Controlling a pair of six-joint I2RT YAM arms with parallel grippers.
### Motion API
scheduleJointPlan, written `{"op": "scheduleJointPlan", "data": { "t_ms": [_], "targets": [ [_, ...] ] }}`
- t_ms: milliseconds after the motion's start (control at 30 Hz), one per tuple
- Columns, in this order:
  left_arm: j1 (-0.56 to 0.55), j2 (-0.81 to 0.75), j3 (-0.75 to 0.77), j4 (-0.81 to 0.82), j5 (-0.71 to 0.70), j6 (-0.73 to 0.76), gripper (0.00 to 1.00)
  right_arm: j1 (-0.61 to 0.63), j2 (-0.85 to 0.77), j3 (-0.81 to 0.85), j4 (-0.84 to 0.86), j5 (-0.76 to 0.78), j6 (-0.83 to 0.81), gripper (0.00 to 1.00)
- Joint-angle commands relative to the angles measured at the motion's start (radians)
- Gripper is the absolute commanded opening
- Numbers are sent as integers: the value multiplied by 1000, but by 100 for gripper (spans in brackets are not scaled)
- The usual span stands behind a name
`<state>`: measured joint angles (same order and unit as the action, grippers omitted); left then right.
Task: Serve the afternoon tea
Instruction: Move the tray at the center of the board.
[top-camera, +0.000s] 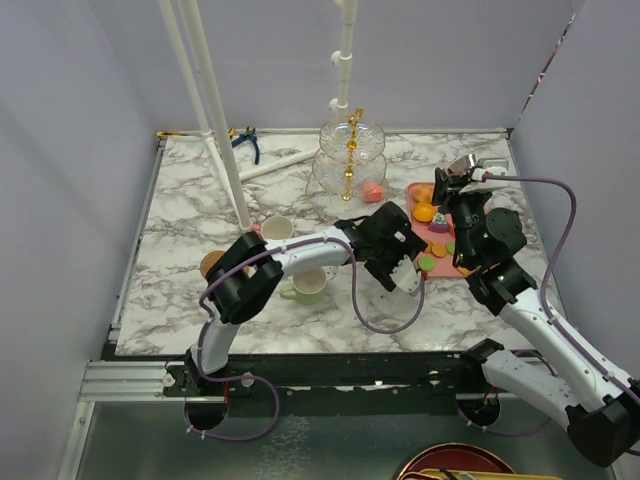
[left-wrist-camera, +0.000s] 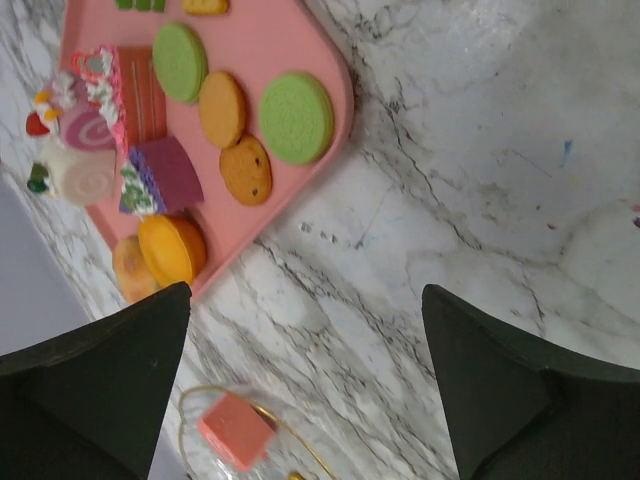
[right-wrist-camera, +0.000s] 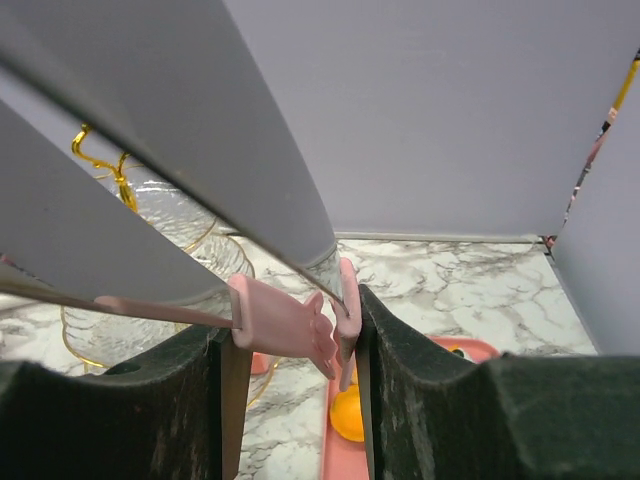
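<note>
The clear glass three-tier stand (top-camera: 350, 160) with a gold stem stands at the back centre, with a pink cake (top-camera: 372, 192) on its lowest tier. That cake also shows in the left wrist view (left-wrist-camera: 235, 430). Macarons and small cakes (left-wrist-camera: 240, 110) lie on the flat pink tray (top-camera: 440, 250). My left gripper (top-camera: 383, 218) is open and empty, hovering between stand and tray (left-wrist-camera: 305, 400). My right gripper (top-camera: 455, 190) is shut on pink-handled metal tongs (right-wrist-camera: 285, 325) above an orange macaron (right-wrist-camera: 347, 412). A pink mug (top-camera: 275, 228), a pale-green mug (top-camera: 310, 283) and a brown coaster (top-camera: 212, 262) sit at the left.
White pipes (top-camera: 215, 110) rise from the back left, with another pipe lying flat and blue pliers (top-camera: 245, 140) near them. Grey walls close in the marble table (top-camera: 180, 300) on three sides. A red bowl (top-camera: 450, 465) lies below the table's front edge.
</note>
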<state>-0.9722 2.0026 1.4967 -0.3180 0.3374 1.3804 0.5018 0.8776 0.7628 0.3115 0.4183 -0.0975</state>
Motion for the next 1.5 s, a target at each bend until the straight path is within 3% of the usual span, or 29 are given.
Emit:
{"op": "scheduleJointPlan", "data": {
  "t_ms": [0,267,500,967,1233,1467],
  "targets": [
    [-26,112,105,-13,44,199,97,-8,-45,-28,65,82,-7,42],
    [-33,284,296,-24,24,217,93,-10,-82,-40,56,100,-18,42],
    [-34,391,460,-213,-28,233,83,-12,-102,-46,58,122,-14,42],
    [-27,427,506,-355,-64,221,46,-14,-108,-43,70,154,-8,42],
    [-31,460,545,-415,-58,304,47,-13,-112,-44,65,164,-4,42],
    [-35,448,511,-466,-91,384,43,-16,-111,-44,65,173,-6,42]
  ]
}}
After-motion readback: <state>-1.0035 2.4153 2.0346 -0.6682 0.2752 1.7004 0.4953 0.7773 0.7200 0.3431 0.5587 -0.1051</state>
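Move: The tray's middle lies about 12 cm to the left hand's right and 7 cm ahead, some 8 cm below, with its left rim much nearer. The nearest green cookie sits about 6 cm right and 1 cm back, the orange fruit 6 cm right and 11 cm ahead; the cake stand is 13 cm left and 15 cm ahead. From the raised right hand the tray lies about 6 cm right, 3 cm ahead and 33 cm below. The left hand sweeps right and down with a little forward towards the tray's left rim, overshoots and eases back left by about 2 cm while sinking on, ending some 6 cm lower, as its wide-open fingers close to about half, tip more steeply down and turn slightly clockwise to stand either side of the rim beside the cookies. The right hand, still holding the pink-ended tongs high, drifts about 4 cm right and a little back, turning slightly clockwise. ##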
